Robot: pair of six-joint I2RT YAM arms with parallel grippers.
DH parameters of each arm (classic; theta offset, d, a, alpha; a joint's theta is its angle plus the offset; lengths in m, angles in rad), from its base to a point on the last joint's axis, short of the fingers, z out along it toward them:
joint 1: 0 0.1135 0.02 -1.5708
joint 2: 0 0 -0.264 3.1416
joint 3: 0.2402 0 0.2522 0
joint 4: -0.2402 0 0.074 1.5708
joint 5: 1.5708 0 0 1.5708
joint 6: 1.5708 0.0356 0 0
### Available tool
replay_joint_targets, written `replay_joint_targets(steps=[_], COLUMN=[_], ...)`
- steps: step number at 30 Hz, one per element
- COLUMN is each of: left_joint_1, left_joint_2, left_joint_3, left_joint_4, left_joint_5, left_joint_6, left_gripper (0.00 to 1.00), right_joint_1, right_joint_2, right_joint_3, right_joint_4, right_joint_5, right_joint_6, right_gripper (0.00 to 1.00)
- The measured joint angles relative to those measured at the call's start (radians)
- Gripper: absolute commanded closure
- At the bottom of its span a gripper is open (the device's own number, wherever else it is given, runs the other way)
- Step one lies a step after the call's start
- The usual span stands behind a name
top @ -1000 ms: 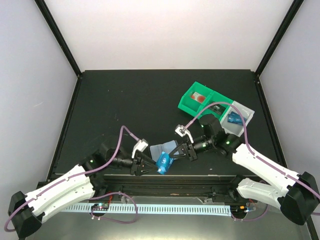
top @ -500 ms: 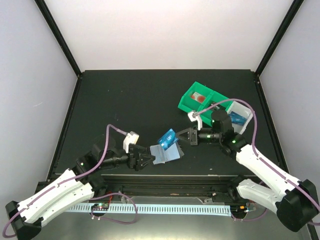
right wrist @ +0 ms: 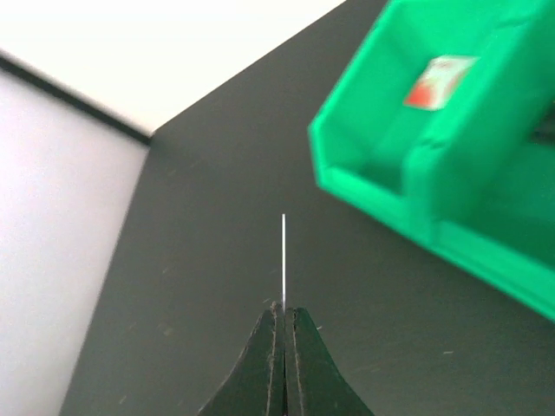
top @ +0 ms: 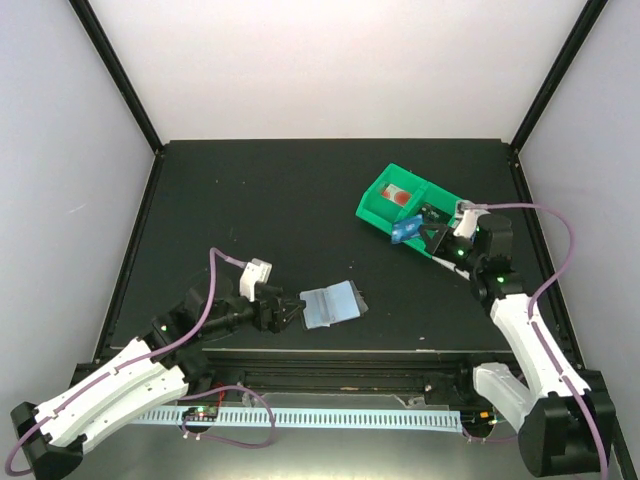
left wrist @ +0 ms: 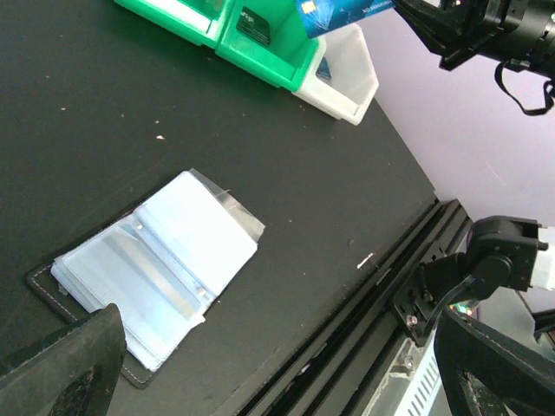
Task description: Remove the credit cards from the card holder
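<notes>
The pale blue-grey card holder (top: 330,303) lies open and flat on the black table near the front edge, and it also shows in the left wrist view (left wrist: 156,260). My left gripper (top: 289,311) is open just left of it, touching nothing; its dark fingertips (left wrist: 69,373) frame the bottom of that view. Over the green tray, my right gripper (top: 422,230) is shut on a bright-blue credit card (top: 404,234). In the right wrist view that card appears edge-on as a thin white line (right wrist: 284,256) rising from the closed right gripper (right wrist: 284,314).
The green compartment tray (top: 384,207) stands at the back right with a small red-and-white item (right wrist: 438,82) in one bin. Its white end bin (left wrist: 351,78) is partly hidden by the right arm. A black rail (left wrist: 408,260) runs along the table's front edge.
The right gripper carried the blue card up and to the right, from beside the holder to above the green tray. The left gripper opened, let go of the blue card and drew back left.
</notes>
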Motion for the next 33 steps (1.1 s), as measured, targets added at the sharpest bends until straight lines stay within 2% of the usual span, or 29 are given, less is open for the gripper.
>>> replay_joint_targets(steps=[10,15,22,33], left_joint_1=[0.0,0.0,0.0,0.0], left_joint_2=[0.0,0.001,0.033,0.07], left_joint_3=[-0.002,-0.012,-0.027,-0.037], left_joint_4=[-0.001,0.018,0.06,0.086], left_joint_5=[-0.027,-0.027,-0.026,-0.006], left_joint_6=[-0.008,-0.013,-0.031,-0.047], left_gripper=[0.01,0.01,0.01,0.01], right_joint_1=[-0.214,-0.297,-0.386,-0.392], right_joint_2=[-0.034,-0.044,0.12,0.368], right_joint_3=[-0.023,-0.011,0.012,0.004], right_joint_4=[-0.051,-0.053,0.019,0.245], right_joint_5=[0.299,0.391,0.375,0.32], right_joint_6=[-0.002,-0.027,-0.042,-0.014], right_gripper=[0.99,0.99,0.99,0.99])
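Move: The blue card, already pinched in the right hand, is bound for the white compartment, whose middle lies about 19 cm to that hand's right, 9 cm ahead and some 15 cm below. Of the two green compartments, the dark-card one is roughly 16 cm ahead and 9 cm right; the red-card one lies straight ahead about 20 cm. From the left hand, the white compartment is some 40 cm right, 22 cm ahead and 13 cm below. The blue card stays pinched in the shut right fingers as that arm sweeps it some 19 cm to the right, past the near side of the green compartments towards the white one, the wrist swinging about 40 degrees clockwise. The sideways travel then dies out and the hand reaches forward and sinks, bringing the card down over the white compartment. ##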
